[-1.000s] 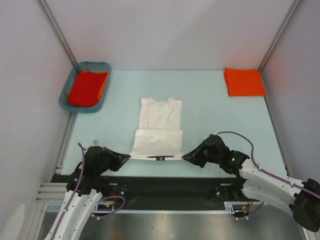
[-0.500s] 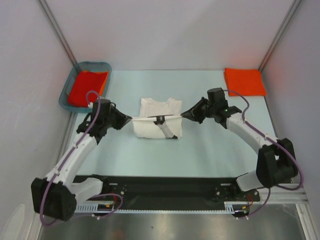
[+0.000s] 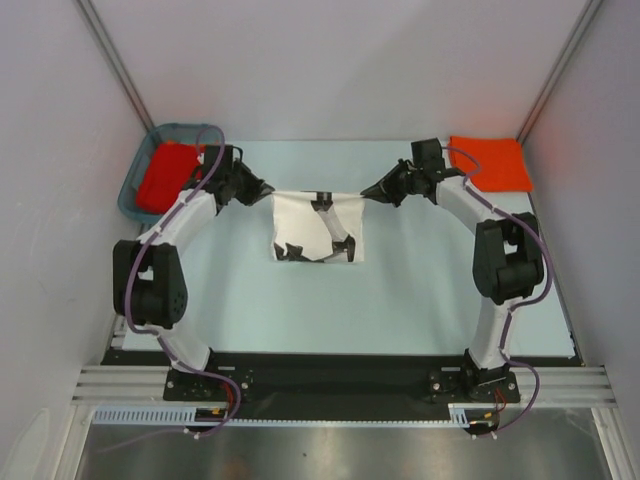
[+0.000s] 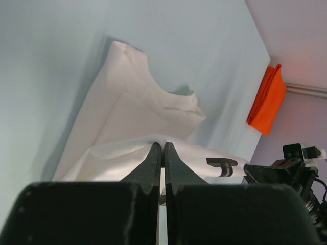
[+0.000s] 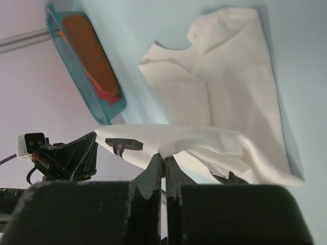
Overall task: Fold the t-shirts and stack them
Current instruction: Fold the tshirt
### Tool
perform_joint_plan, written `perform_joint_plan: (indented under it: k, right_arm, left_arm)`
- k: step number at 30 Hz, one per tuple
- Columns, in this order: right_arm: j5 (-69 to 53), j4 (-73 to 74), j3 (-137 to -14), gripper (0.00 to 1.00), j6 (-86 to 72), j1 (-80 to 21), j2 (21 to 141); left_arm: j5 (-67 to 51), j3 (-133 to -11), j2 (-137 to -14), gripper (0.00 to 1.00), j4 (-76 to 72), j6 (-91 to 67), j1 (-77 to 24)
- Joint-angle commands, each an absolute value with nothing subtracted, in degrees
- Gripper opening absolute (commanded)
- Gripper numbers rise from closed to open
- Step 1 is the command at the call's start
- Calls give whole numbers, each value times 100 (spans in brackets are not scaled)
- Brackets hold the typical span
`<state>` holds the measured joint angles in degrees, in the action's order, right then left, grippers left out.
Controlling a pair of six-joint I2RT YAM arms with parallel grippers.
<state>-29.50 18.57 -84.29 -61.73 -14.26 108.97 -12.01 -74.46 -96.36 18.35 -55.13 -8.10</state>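
Observation:
The white t-shirt (image 3: 316, 226) lies mid-table, its black print facing up, its far edge held taut between both grippers. My left gripper (image 3: 268, 188) is shut on the shirt's far left corner (image 4: 159, 140). My right gripper (image 3: 366, 189) is shut on the far right corner (image 5: 168, 148). Both wrist views show the lifted layer folded over the lower part of the white t-shirt (image 4: 122, 102) (image 5: 230, 102) that rests on the table. A folded orange-red t-shirt (image 3: 489, 163) lies at the far right. Another orange-red t-shirt (image 3: 165, 176) fills the teal basket.
The teal plastic basket (image 3: 134, 182) stands at the far left, just behind my left arm. Grey walls with metal rails close in the table on three sides. The black base rail (image 3: 330, 375) runs along the near edge.
Both grippers have carried the shirt's near hem from the front edge over to the far side, folding it. The black print now faces up.

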Motion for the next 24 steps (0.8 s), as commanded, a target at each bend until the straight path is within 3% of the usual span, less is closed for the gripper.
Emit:
perform_joint_plan:
  k: [1,11,24]
  right_arm:
    - [-3146,1925,-9033,0,-6038,-1292,11293]
    - [-3287,2074,-9887,0,-5968,-1143,12190]
    - [-3278,1934,-10054,0,-6029,-1081,12647]
  left_arm:
    - [-1301,-7997,-9904,0,1591,-5317,-624]
    - [-1854,-8762,-11100,0,1292,-5414,-510]
    - [-2022,-9343,-11926,0,1327,-5344,-475]
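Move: Both hands hold the raised hem of the white t-shirt. The middle of its collar edge lies about 14 cm ahead of the left hand, 9 cm to its right and 13 cm below, and for the right hand some 14 cm ahead, 9 cm left and 12 cm below. The basket stands roughly 24 cm left and 12 cm ahead of the left hand. The folded orange shirt is about 30 cm right and 20 cm ahead of the right hand. Fingers still shut on the two ends of the hem, both hands carry it forward and down together towards the collar edge, the left about 8 cm out and 6 cm down, the right only some 5 cm out and nearly as far down. They start briskly and slow as they sink, the right almost pausing before it creeps on, and the wrists barely tilt while the hem stays stretched between the grippers. ##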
